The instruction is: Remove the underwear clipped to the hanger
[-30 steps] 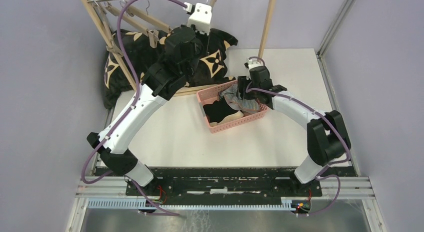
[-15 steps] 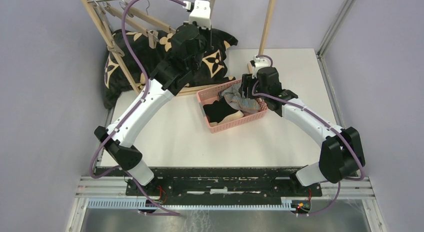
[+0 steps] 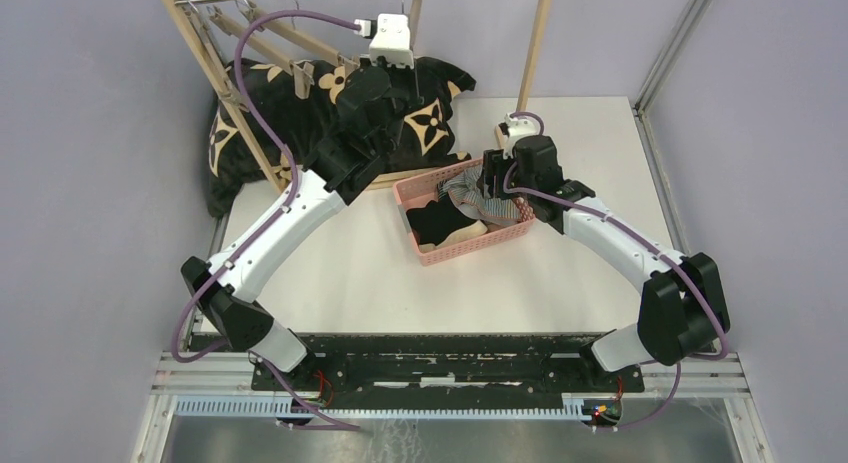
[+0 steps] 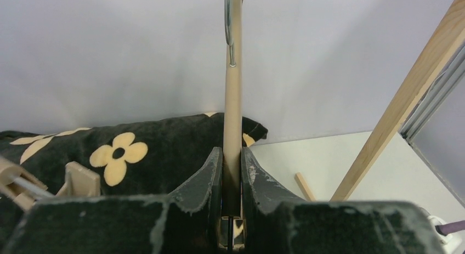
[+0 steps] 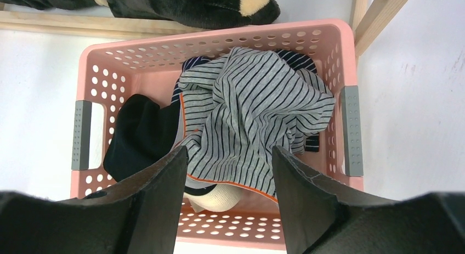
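My left gripper (image 4: 232,155) is shut on the wooden bar of a hanger (image 4: 232,95), held upright near the rack with its metal hook (image 4: 228,23) at the top; no cloth shows on it. The underwear lies in the pink basket (image 5: 219,37): a grey-and-white striped pair with orange trim (image 5: 257,106) on top, a black pair (image 5: 140,136) to the left, and a navy striped pair (image 5: 296,59) peeking out behind. My right gripper (image 5: 229,152) hangs open just above the basket (image 3: 470,245), with nothing between its fingers.
A black blanket with tan flowers (image 3: 300,93) lies under the wooden rack (image 3: 215,63) at the back left. More wooden hangers (image 3: 280,38) hang on the rail. A rack post (image 3: 535,43) stands behind the basket. White table edge runs right of the basket.
My left arm has barely moved, still holding the hanger near the rack. My right gripper drew slightly back from the basket early on, then held still.
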`<act>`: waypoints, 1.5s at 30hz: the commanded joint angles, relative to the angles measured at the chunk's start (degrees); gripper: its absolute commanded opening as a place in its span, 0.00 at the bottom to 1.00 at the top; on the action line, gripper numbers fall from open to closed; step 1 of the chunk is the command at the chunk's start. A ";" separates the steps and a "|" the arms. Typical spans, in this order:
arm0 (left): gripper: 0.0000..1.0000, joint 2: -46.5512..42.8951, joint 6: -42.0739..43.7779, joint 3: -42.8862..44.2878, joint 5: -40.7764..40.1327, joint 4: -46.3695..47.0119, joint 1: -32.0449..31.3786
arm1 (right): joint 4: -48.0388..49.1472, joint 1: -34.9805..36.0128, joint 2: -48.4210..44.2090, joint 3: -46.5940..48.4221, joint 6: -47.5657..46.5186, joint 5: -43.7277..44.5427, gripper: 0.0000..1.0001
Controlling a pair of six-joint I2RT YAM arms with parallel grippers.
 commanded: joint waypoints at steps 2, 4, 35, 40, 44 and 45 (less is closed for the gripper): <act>0.03 -6.92 -2.11 -5.42 -1.21 11.05 0.05 | 3.05 0.17 0.43 -0.06 -0.04 -1.46 0.65; 0.03 -7.64 -1.38 -6.00 -1.98 11.81 0.06 | 3.10 0.16 0.71 -0.01 0.12 -1.99 0.65; 0.03 1.02 0.21 2.87 -5.68 6.56 3.68 | 4.36 0.34 -0.70 -1.71 0.71 -3.02 0.64; 0.03 3.76 -2.37 7.36 -2.65 1.44 7.02 | 4.57 0.31 -0.89 -1.97 0.71 -2.85 0.64; 0.03 5.25 -2.88 9.29 -0.79 -1.14 8.50 | 4.81 0.27 -0.80 -2.02 0.71 -2.86 0.64; 0.03 5.43 -2.94 9.62 -0.34 -1.76 8.61 | 5.07 0.34 -0.72 -2.06 0.82 -2.84 0.64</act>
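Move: The empty hanger, still pinched near its near end in the left hand, is being taken to the rack's rod, whose closest stretch runs about 12 cm ahead of that hand, straight ahead and some 11 cm higher. The nearest hung hanger has its middle around 20 cm to the left and 8 cm ahead, at hand height; the pink basket is 15 cm right, 2 cm ahead and 45 cm below. From the right hand that rod stretch lies some 10 cm ahead, 19 cm left and 40 cm up. The empty hanger is first drawn back about 2 cm, left and up some 4 cm by the left hand, then brought down again and carried forward and farther left towards the rod and its hung neighbour. The left hand ends about 5 cm forward and 5 cm left of its start, turned roughly 10 degrees counter-clockwise, grip kept. The open right hand sinks slightly over the basket. ##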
